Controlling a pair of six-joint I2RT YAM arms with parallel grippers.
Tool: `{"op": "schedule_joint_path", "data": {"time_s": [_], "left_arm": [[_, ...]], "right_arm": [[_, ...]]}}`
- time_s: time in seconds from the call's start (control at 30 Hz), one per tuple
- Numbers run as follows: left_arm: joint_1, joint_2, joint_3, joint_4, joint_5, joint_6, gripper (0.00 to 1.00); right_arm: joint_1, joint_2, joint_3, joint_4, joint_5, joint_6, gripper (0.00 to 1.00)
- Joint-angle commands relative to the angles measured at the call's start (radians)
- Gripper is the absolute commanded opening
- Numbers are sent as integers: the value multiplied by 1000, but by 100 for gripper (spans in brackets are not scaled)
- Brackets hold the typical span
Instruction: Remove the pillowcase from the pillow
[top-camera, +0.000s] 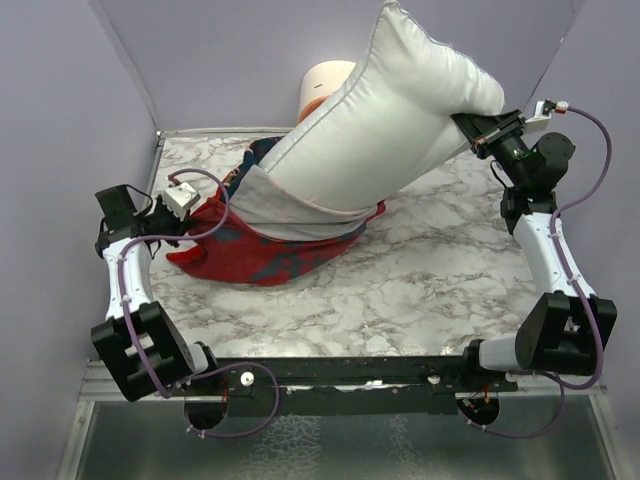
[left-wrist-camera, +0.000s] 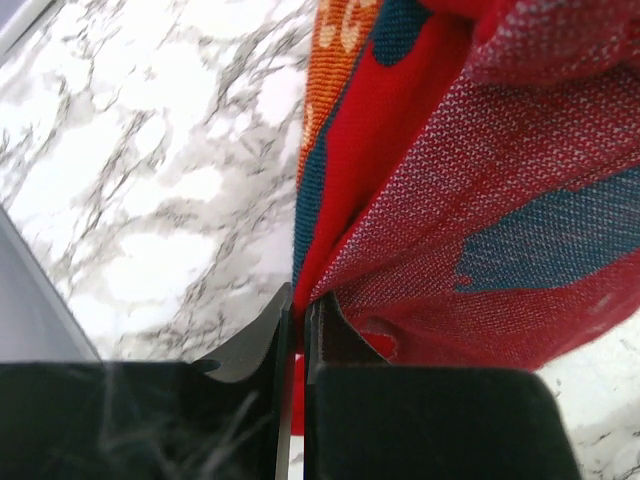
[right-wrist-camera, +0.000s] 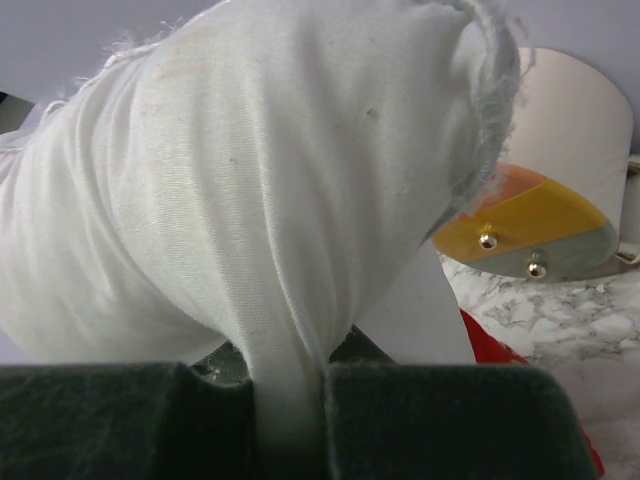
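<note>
The white pillow is lifted and tilted up toward the back right, most of it out of the red pillowcase. Only its lower left end sits in the case's open mouth, where the pale lining shows. The case lies bunched on the marble table. My left gripper is shut on the case's left edge; the left wrist view shows the red fabric pinched between the jaws. My right gripper is shut on a fold of the pillow and holds it raised, the fingers gripping it in the right wrist view.
A cream-and-orange cylinder stands behind the pillow at the back, also in the right wrist view. Purple walls close in the left, back and right. Bare marble tabletop spreads in front and to the right.
</note>
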Motion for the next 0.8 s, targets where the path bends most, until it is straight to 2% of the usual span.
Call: {"op": "schedule_joint_path", "data": {"time_s": [0.0, 0.17, 0.3, 0.33, 0.37, 0.4, 0.43, 0.47, 0.5, 0.63, 0.77], "left_arm": [[185, 70, 75, -93, -225, 151, 0], [237, 90, 120, -108, -240, 187, 0], [232, 67, 176, -173, -146, 128, 0], [211, 63, 206, -206, -122, 94, 13], [183, 59, 237, -248, -102, 64, 35], [145, 53, 269, -288, -83, 44, 52], [103, 37, 296, -311, -71, 15, 80], [61, 19, 322, -312, -63, -31, 94], [3, -6, 350, -305, -55, -74, 98], [-124, -75, 505, -282, 9, -230, 99], [-194, -70, 717, -239, 88, -388, 99]], "right_arm": [[-93, -28, 51, 168, 295, 119, 1], [-93, -29, 75, 179, 300, 138, 1], [-71, -23, 97, 172, 256, 131, 1], [-42, -25, 113, 147, 256, 91, 1], [-3, -28, 131, 105, 265, 34, 1], [39, -31, 152, 67, 280, -33, 1], [84, -33, 164, 50, 293, -87, 1], [121, -31, 168, 63, 291, -126, 1], [155, -25, 167, 91, 277, -155, 1], [251, 9, 200, 233, 164, -250, 1], [356, 78, 367, 182, 40, -386, 1]]}}
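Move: The left hand still grips the pillowcase's end; the case's bulk lies about 20 cm to its right, 2 cm back and 8 cm lower. The right hand still holds the pillow's corner, with the pillow's middle roughly 18 cm to its left, 2 cm ahead and 6 cm lower. The drawer box stands beyond the pillow, some 27 cm left, 13 cm ahead and 25 cm below the right hand. Left tugs the pillowcase about 5 cm left, lets go and rises; then right swings the pillow left and up. ##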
